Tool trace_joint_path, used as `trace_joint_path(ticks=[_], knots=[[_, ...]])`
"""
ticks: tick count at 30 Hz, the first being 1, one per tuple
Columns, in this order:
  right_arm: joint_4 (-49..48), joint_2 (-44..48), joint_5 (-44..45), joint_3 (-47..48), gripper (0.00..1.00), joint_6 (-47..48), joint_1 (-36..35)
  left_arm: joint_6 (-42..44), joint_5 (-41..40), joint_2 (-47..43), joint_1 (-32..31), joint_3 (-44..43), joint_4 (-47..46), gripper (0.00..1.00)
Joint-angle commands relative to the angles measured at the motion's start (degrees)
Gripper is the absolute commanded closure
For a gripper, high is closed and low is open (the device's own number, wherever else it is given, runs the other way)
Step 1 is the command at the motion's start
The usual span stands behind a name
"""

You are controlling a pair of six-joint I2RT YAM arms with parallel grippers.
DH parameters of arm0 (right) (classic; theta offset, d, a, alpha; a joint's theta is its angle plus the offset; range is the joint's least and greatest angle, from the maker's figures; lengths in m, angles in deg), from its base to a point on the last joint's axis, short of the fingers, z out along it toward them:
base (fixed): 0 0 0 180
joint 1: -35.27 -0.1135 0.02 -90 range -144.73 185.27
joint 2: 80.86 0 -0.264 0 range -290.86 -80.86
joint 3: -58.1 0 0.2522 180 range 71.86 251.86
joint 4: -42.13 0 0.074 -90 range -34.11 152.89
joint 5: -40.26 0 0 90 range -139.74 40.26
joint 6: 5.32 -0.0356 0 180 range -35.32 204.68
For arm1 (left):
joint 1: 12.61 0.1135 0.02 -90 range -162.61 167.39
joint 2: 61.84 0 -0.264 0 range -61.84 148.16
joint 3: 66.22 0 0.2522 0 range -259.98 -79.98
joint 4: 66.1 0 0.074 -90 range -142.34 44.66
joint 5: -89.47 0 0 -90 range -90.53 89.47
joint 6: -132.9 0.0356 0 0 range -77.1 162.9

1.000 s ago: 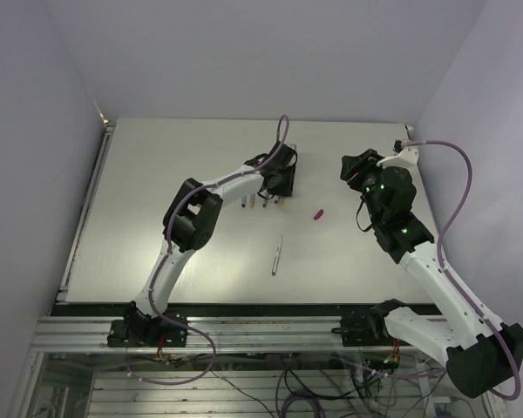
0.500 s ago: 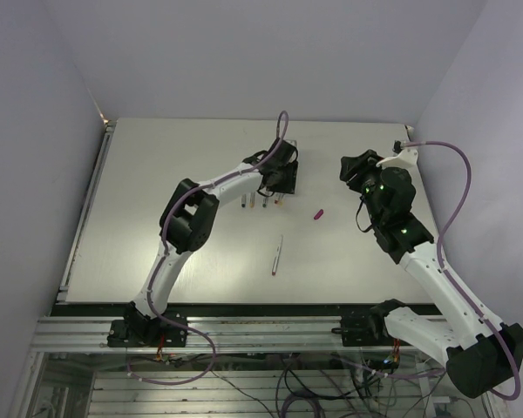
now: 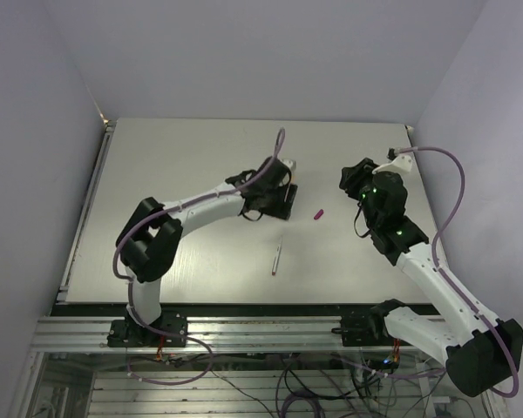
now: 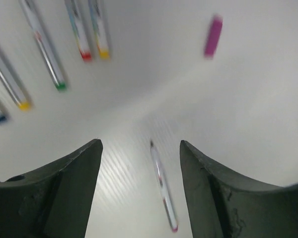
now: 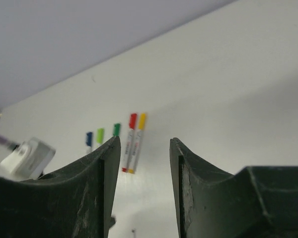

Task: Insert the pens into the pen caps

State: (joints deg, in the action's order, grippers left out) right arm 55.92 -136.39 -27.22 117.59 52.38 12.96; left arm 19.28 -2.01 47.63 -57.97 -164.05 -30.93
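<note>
A single thin white pen (image 3: pixel 277 258) (image 4: pixel 163 186) lies alone on the table; in the left wrist view it sits below and between my left gripper's open jaws, untouched. A magenta pen cap (image 3: pixel 318 213) (image 4: pixel 213 35) rests to its right. My left gripper (image 3: pixel 275 200) (image 4: pixel 140 144) hovers open and empty over a row of several pens (image 4: pixel 79 29) with coloured ends. The right wrist view shows that row (image 5: pixel 131 141) with blue, green, red and yellow caps on. My right gripper (image 3: pixel 349 178) (image 5: pixel 144 140) is open, empty, off to the right of the cap.
The table's back edge meets the lilac wall (image 3: pixel 261 52). Purple cables (image 3: pixel 458 183) loop off both arms. The left arm's elbow (image 3: pixel 148 239) juts over the table's left half. A white part (image 5: pixel 25 156) of the left wrist shows at the right wrist view's left edge.
My left gripper has opened wider and let go of what it held. The left arm's elbow swung left and toward the near edge. The right arm shifted slightly nearer.
</note>
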Motion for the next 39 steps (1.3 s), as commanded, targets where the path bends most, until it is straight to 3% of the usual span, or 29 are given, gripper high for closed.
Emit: trace_joint_path(ticks=[1, 6, 18, 26, 30, 32, 36, 39], knots=[[3.3, 0.6, 3.2, -3.4, 0.57, 0.4, 0.0, 3.9, -1.7, -5.0, -4.7, 8.8, 3.5, 0.26], [4.7, 1.5, 4.0, -5.9, 0.57, -0.4, 0.0, 3.0, -2.6, -7.9, -8.8, 14.8, 5.3, 0.26], [4.6, 4.0, 2.6, -7.8, 0.58, -2.3, 0.0, 1.3, -6.2, -2.2, -14.3, 12.3, 5.9, 0.25], [5.6, 5.8, 2.6, -8.5, 0.59, -2.9, 0.0, 1.3, -11.7, 1.7, -15.4, 11.2, 6.7, 0.32], [5.5, 5.4, 2.7, -8.1, 0.59, -2.5, 0.0, 0.4, -11.5, 2.8, -15.5, 12.4, 7.5, 0.57], [5.1, 5.2, 2.7, -8.0, 0.59, -2.3, 0.0, -0.1, -11.9, 2.7, -15.5, 13.6, 7.6, 0.62], [4.9, 4.2, 2.7, -7.7, 0.59, -2.3, 0.0, -0.3, -12.3, 3.6, -15.5, 15.1, 8.9, 0.89], [7.0, 2.1, 3.8, -6.4, 0.6, -2.8, 0.0, -0.5, -11.2, 3.3, -15.5, 16.9, 8.5, 0.93]])
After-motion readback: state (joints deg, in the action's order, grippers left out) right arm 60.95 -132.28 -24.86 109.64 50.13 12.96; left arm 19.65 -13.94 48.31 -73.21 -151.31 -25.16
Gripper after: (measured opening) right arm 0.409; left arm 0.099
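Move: The last uncapped pen lies about 12 cm back from the left hand, 1 cm to its left and 10 cm below. From that hand, the magenta cap is some 10 cm right and 1 cm ahead, and the finished yellow pen roughly 9 cm ahead and 3 cm right, both at table height. From the right hand, the uncapped pen is about 11 cm back, 17 cm left and 27 cm down. The left fingers pinch the uncapped pen around its middle, after the open hand swings back about 12 cm and down 9 cm, away from the finished row. It drifts 2 cm left, rolls some 20 degrees with its left side rising, and closes only once down. The empty right hand sinks about 6 cm and draws back slightly. ##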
